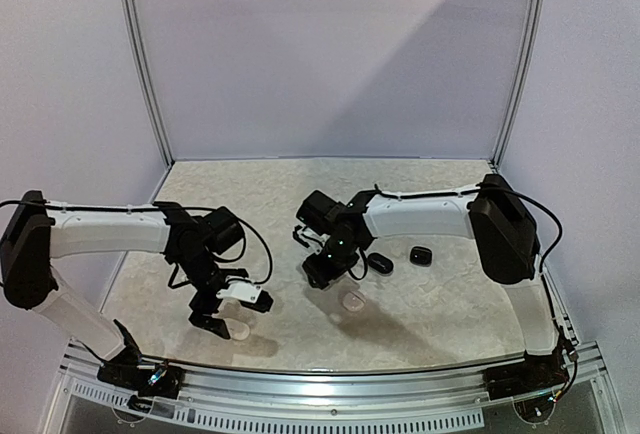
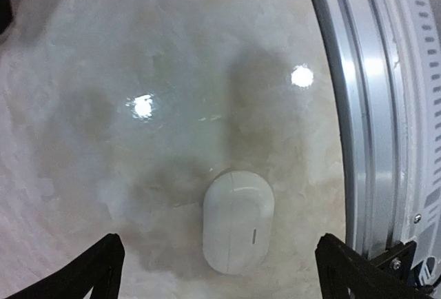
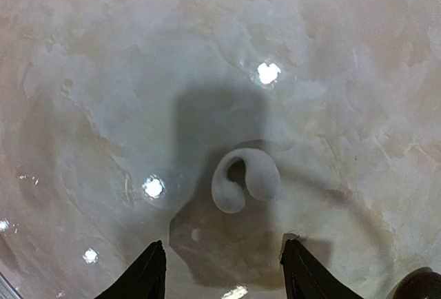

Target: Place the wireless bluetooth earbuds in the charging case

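Observation:
A white pebble-shaped charging case [image 2: 238, 222] lies flat on the marble tabletop with its lid closed. My left gripper [image 2: 218, 254] hovers over it, open wide, its fingers far out on either side and not touching it. From above the case [image 1: 243, 332] shows faintly beside the left gripper [image 1: 222, 314], near the front rail. A white hook-shaped earbud [image 3: 244, 180] lies loose on the table just ahead of my right gripper [image 3: 223, 245], which is open with nothing between its fingers. The top view has the earbud [image 1: 353, 301] just in front of the right gripper [image 1: 333, 274].
A black oval case [image 1: 379, 263] and a smaller black piece [image 1: 420, 255] lie to the right of the right gripper. The metal front rail [image 2: 358, 106] runs close beside the white case. Walls close off the table at the back and sides.

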Controlling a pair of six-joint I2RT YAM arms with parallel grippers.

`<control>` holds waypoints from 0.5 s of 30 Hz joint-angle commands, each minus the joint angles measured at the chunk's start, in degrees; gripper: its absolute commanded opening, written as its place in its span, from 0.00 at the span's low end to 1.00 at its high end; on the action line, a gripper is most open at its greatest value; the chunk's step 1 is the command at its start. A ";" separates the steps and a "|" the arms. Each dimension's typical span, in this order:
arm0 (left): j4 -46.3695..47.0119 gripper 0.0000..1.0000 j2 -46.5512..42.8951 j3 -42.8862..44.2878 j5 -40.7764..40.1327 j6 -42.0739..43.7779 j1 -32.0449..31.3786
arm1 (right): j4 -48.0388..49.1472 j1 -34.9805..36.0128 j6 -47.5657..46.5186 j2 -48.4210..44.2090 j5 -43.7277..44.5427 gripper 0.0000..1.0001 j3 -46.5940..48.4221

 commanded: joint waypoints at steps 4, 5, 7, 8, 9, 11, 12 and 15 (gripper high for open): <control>-15.75 0.99 -2.32 12.18 8.99 -0.92 7.37 | 2.16 -2.13 7.12 -4.70 -0.86 0.60 -0.20; -16.30 0.98 -2.29 13.14 9.61 -1.64 9.39 | 3.52 -2.15 8.83 -4.74 -2.22 0.60 -0.31; -14.86 0.95 -2.41 13.39 8.81 -3.79 13.87 | 6.00 -2.18 11.44 -4.63 -3.09 0.60 -1.04; -12.62 0.92 -2.50 12.84 7.43 -4.79 16.26 | 7.08 -2.14 12.57 -4.58 -2.68 0.60 -1.63; -10.74 0.89 -2.48 11.93 5.89 -5.69 18.63 | 7.65 -2.15 14.14 -4.46 -1.69 0.60 -1.88; -6.49 0.77 -1.76 10.28 2.18 -8.64 22.94 | 7.50 -2.14 16.11 -3.53 0.79 0.60 -1.31; -5.08 0.70 -0.93 9.70 0.10 -9.76 24.53 | 6.96 -2.13 17.29 -3.03 1.07 0.59 -0.61; -4.17 0.63 1.83 9.10 -2.30 -10.77 28.94 | 5.85 -2.05 18.66 -1.18 3.80 0.59 1.15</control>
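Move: The pair of white earbuds lies about 11 cm ahead of the left hand, 10 cm to its left and 4 cm lower. The closed white case is almost under that hand, 1 cm back and 3 cm down. From the right hand, the pale C-shaped earbud is some 3 cm ahead, 1 cm left and 1 cm below; the pink case is 5 cm back and 7 cm right, and the near black case 5 cm ahead and 12 cm right, each roughly 1 cm down. The empty left hand clears the white case, rising about 7 cm, then swings forward and left towards the white earbuds, sinking slightly as it turns some 30 degrees counter-clockwise and its wide-open fingers close by about a third. The right hand backs up and forward, about 3 cm each, over the C-shaped earbud, turning clockwise with its fingers still part open. ##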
